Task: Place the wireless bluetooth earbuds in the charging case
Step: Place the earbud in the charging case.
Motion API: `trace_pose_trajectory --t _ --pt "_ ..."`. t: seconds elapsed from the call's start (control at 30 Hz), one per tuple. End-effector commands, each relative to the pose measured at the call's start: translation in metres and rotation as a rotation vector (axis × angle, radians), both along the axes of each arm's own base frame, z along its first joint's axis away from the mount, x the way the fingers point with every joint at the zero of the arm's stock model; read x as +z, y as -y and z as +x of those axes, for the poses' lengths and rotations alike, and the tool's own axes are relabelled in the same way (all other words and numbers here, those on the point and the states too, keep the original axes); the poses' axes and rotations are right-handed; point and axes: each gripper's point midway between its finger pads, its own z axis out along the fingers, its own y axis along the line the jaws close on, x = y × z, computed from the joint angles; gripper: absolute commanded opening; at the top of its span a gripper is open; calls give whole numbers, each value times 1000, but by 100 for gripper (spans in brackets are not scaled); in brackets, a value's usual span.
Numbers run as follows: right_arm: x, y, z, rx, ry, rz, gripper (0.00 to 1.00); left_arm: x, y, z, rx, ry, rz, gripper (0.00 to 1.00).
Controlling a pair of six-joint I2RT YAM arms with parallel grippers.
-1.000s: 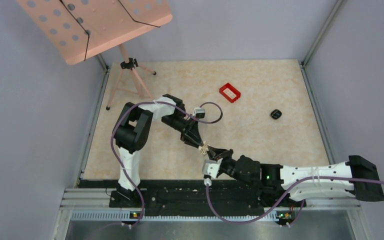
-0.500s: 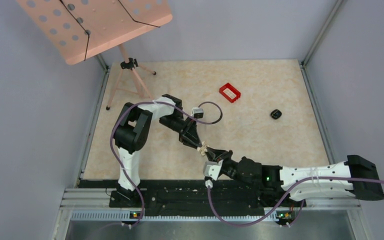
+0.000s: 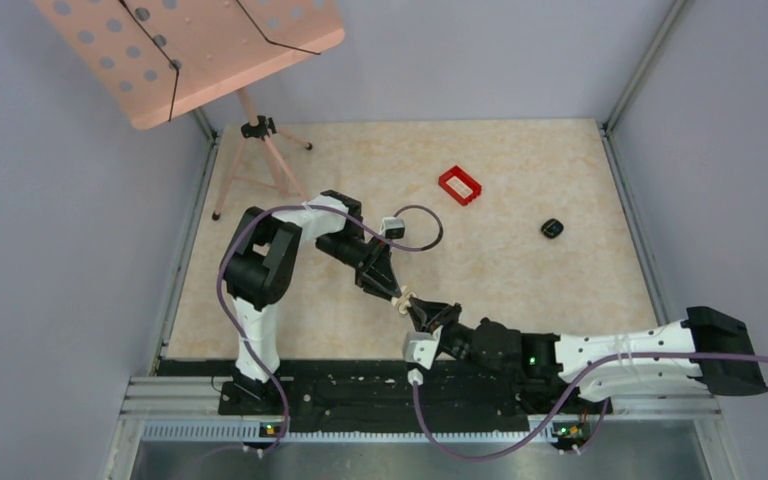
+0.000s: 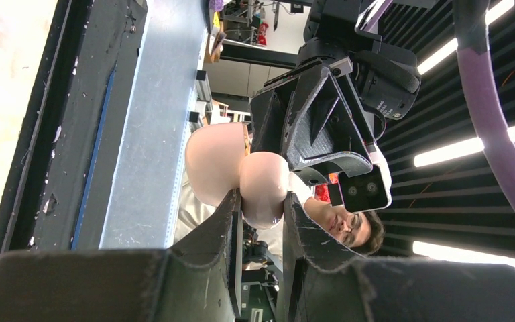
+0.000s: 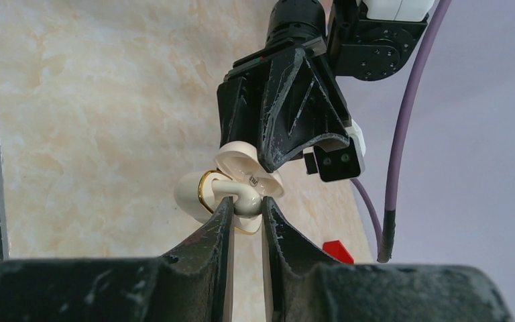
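Observation:
Above the table's near middle, my left gripper [image 3: 396, 295] is shut on an open cream charging case [image 5: 198, 191] with a gold rim; its lid [image 5: 245, 163] stands up behind. In the left wrist view the case [image 4: 263, 188] bulges between the fingers of that gripper [image 4: 263, 204]. My right gripper [image 3: 415, 306] meets it tip to tip, and in its own view this gripper [image 5: 245, 204] is shut on a pale cream earbud [image 5: 240, 195] whose stem reaches into the case's gold-rimmed opening. A small glossy black pebble-shaped piece [image 3: 551, 228] lies on the table to the right.
A red rectangular tray [image 3: 460, 185] sits on the far middle of the table, its corner visible in the right wrist view [image 5: 338, 249]. A pink perforated music stand [image 3: 190, 50] on a tripod [image 3: 260, 150] stands at the far left. Grey walls enclose the table.
Both gripper tips have drifted a little left and towards the near edge, still holding the case and earbud. The right arm has shifted slightly left.

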Motion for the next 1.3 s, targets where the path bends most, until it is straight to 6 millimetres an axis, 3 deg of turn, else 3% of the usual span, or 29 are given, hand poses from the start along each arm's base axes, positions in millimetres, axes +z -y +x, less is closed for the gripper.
trace_pose_trajectory --t 0.0,0.1,0.43,0.77,0.93,1.17,1.27 --pt "1 -5 -8 36 35 2 0 46 8 9 90 -41 -121 0" --pt "3 -7 -11 53 32 8 0 45 8 9 91 -43 -119 0" --pt "0 -12 -17 81 9 -6 14 44 10 12 90 -47 -117 0" --pt "6 -16 -22 95 9 6 33 43 10 12 90 -50 -115 0" --pt "9 -19 -23 97 5 25 35 43 10 13 90 -49 -115 0" --pt "30 -17 -26 103 -33 118 39 40 11 14 93 -53 -114 0" --pt "26 -17 -28 110 -51 103 41 40 11 15 94 -54 -114 0"
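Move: The right fingertips already pinch the earbud at the open charging case, whose middle lies about 2 cm to the left of the right hand, level with it. The left hand grips the case, with its middle some 2 cm back and 2 cm to the right of that hand's point. From the right hand, the red tray stands roughly 25 cm ahead and 11 cm right, and the black case 16 cm ahead and 30 cm right, both around 16 cm below. Hold the right hand nearly still at the case, then spread its fingers to let go of the earbud, from almost shut to a bit under half open. As they part, ease the right hand back about 1.5 cm and slightly left, so the open tips stand either side of the case's mouth. Keep the left hand in place, still gripping the case. ##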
